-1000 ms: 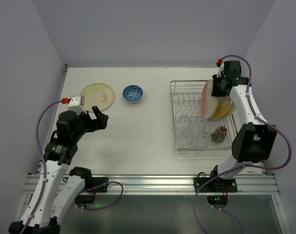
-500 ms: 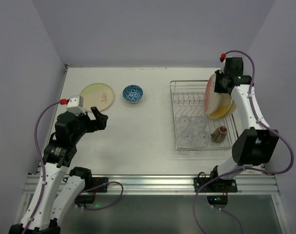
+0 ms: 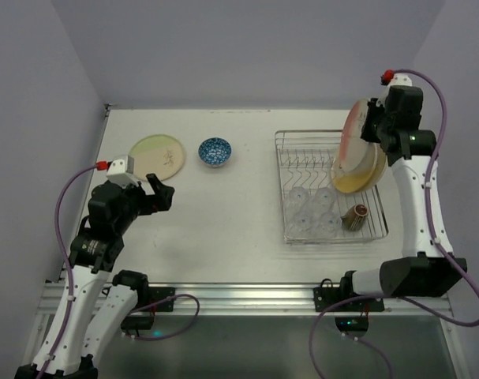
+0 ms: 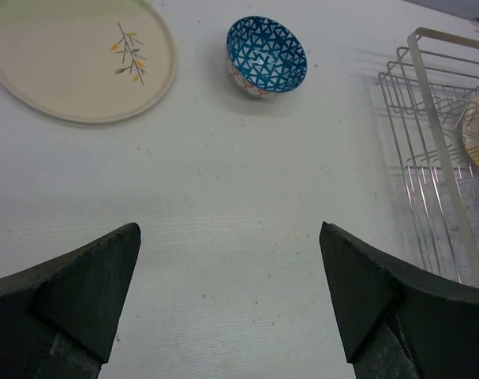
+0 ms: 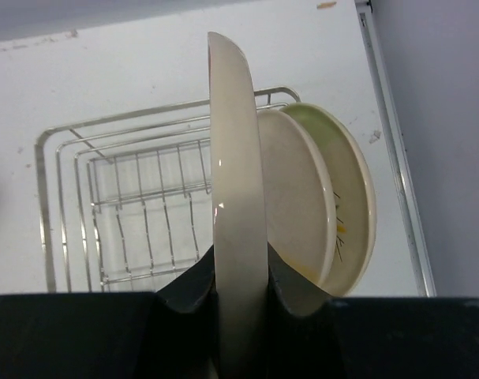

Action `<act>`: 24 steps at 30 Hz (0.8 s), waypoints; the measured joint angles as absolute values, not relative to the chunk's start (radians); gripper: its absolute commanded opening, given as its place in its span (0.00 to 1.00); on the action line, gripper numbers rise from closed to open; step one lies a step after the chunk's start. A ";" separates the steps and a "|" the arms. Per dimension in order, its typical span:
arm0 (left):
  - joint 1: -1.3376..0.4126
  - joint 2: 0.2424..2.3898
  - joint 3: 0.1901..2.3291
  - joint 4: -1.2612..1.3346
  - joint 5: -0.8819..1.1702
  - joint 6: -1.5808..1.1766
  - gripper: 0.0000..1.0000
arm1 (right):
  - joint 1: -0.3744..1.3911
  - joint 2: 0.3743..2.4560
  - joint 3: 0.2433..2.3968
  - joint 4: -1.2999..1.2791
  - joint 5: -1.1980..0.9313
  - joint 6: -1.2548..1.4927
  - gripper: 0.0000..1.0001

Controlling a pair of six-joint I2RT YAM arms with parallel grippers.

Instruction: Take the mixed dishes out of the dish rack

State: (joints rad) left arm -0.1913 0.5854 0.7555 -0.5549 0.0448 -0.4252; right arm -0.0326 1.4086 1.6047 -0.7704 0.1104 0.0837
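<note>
My right gripper is shut on the rim of a cream plate, held upright on edge above the back right of the dish rack. In the right wrist view the plate stands between the fingers of the right gripper, with two more plates leaning in the rack below. Several clear glasses and a dark cup lie in the rack's front half. My left gripper hangs open and empty over bare table, also in the left wrist view.
A cream plate with a sprig pattern and a blue-patterned bowl sit on the table at the back left; both show in the left wrist view, the plate and the bowl. The rack's left end shows there too.
The right gripper has lifted the cream plate up and to the right, out of the rack's tines. The left arm has barely moved.
</note>
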 measured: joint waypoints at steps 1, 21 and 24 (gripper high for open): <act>-0.191 0.584 0.755 -0.555 0.046 -0.425 1.00 | -0.033 1.381 1.604 -0.768 0.101 0.093 0.00; -0.229 0.985 0.708 0.393 0.905 -0.865 1.00 | 0.113 1.026 0.897 0.146 -0.733 0.971 0.00; -0.268 1.050 0.708 0.485 0.927 -0.910 1.00 | 0.159 1.026 0.870 0.253 -0.771 1.050 0.00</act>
State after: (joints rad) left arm -0.2676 1.0504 0.7082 0.4854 0.9268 -0.9104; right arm 0.1589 1.0256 0.8703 0.2531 -0.7708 1.0500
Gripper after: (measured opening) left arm 0.997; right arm 0.208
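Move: The right hand holds the pink-rimmed plate, which hangs with its middle about 9 cm below and 3 cm ahead; the open left gripper, its goal, is roughly 64 cm to its left, 15 cm back and 8 cm lower. The remaining rack plates stand about 20 cm below, 3 cm ahead and 5 cm right. From the left hand, the held plate is some 64 cm right and 18 cm ahead; the blue bowl is about 14 cm right, 19 cm ahead and 18 cm below. Keeping its pinch on the pink-rimmed plate's rim, the right hand first rises nearly 10 cm, then carries it away from the rack some 22 cm left and 11 cm back, dipping again on the way while its left side rolls up and the fingers swing counter-clockwise to point leftward, near level. The open left hand comes to meet the plate, swinging about 16 cm right and 8 cm up and turning about 50 degrees clockwise with its left side rolling down. ##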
